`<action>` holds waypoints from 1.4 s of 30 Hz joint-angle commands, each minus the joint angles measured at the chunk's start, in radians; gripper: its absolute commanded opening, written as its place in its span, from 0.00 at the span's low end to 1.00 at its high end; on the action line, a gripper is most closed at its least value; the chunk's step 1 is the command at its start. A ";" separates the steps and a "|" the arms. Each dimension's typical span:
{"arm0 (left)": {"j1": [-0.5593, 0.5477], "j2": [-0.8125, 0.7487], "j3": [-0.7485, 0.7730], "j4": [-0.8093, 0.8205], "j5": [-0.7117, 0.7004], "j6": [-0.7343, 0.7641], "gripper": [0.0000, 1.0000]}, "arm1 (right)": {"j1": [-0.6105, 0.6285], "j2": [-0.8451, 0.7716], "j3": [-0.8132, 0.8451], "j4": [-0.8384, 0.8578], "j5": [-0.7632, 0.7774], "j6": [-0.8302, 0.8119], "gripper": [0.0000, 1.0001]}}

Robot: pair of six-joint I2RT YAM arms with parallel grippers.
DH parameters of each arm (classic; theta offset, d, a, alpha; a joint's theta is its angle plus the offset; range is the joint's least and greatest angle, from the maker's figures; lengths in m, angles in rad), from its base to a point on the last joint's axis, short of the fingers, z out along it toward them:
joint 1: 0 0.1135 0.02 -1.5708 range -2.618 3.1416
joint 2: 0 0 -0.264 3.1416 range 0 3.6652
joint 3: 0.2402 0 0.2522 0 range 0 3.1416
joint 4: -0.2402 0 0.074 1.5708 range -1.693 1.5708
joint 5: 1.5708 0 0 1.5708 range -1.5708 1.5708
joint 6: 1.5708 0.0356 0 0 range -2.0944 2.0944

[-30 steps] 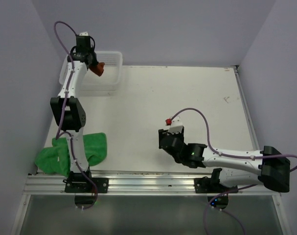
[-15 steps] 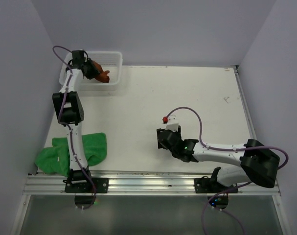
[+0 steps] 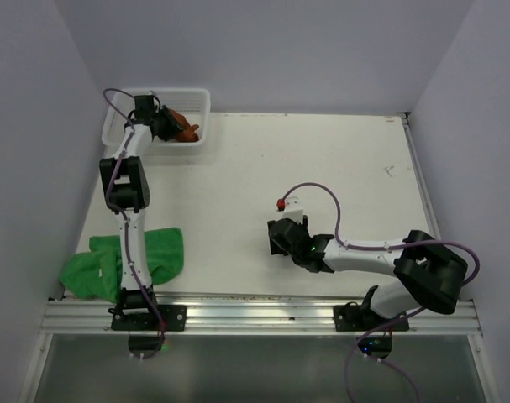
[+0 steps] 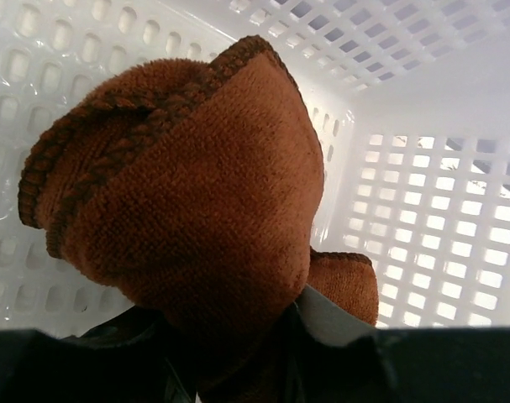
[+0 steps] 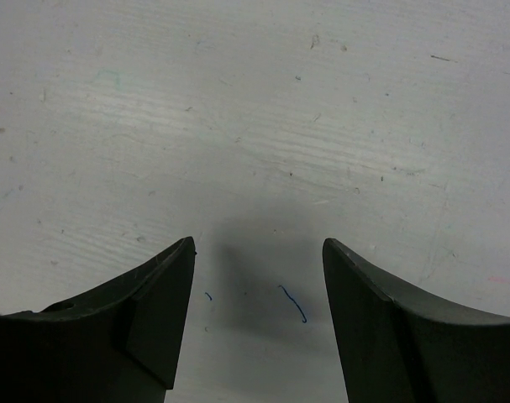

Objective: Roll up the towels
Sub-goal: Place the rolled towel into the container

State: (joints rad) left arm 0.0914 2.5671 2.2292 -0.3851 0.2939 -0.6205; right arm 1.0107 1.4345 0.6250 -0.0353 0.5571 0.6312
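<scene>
The rust-brown towel [image 3: 184,130] is bunched up inside the white mesh basket [image 3: 206,113] at the far left corner. My left gripper [image 3: 160,124] is shut on it. In the left wrist view the brown towel [image 4: 196,193] bulges over the fingers and hides their tips, with the basket wall [image 4: 431,201] close behind. The green towel [image 3: 167,250] lies rumpled on the table at the near left, partly under the left arm. My right gripper [image 3: 279,241] hovers low over bare table near the middle. In the right wrist view the right gripper [image 5: 259,245] is open and holds nothing.
Lavender walls close in the table on the left, back and right. A metal rail [image 3: 255,312] runs along the near edge and carries both arm bases. Small blue pen marks [image 5: 293,302] lie on the white tabletop below the right gripper.
The left gripper has come down from above the basket's left rim into the basket with the brown towel. The right arm has folded in, and its gripper has come down closer to the table.
</scene>
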 commanded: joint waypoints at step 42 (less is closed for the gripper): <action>0.051 -0.312 -0.082 -0.006 0.016 0.125 1.00 | -0.021 -0.031 0.105 -0.024 -0.016 -0.047 0.65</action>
State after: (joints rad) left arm 0.1211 2.3646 2.1143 -0.3489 0.3336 -0.5449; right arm 0.9936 1.4574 0.6880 -0.0364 0.5278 0.6014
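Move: The left hand is already down inside the container, its fingers still pinching the rolled brown towel. The container's middle lies about 5 cm to its left and 2 cm ahead, near its own height. The towel's bulk reaches some 2 cm ahead and 2 cm right of the fingers. From the idle right hand the container is roughly 44 cm ahead and 42 cm left, about level. The left hand's fingers let go of the rolled towel, spreading from their pinch to wide open while the hand stays within about a centimetre of its place low in the container. Once they are fully apart, the hand lifts away from the towel, rising about 8 cm with a slight nose-up tilt. ##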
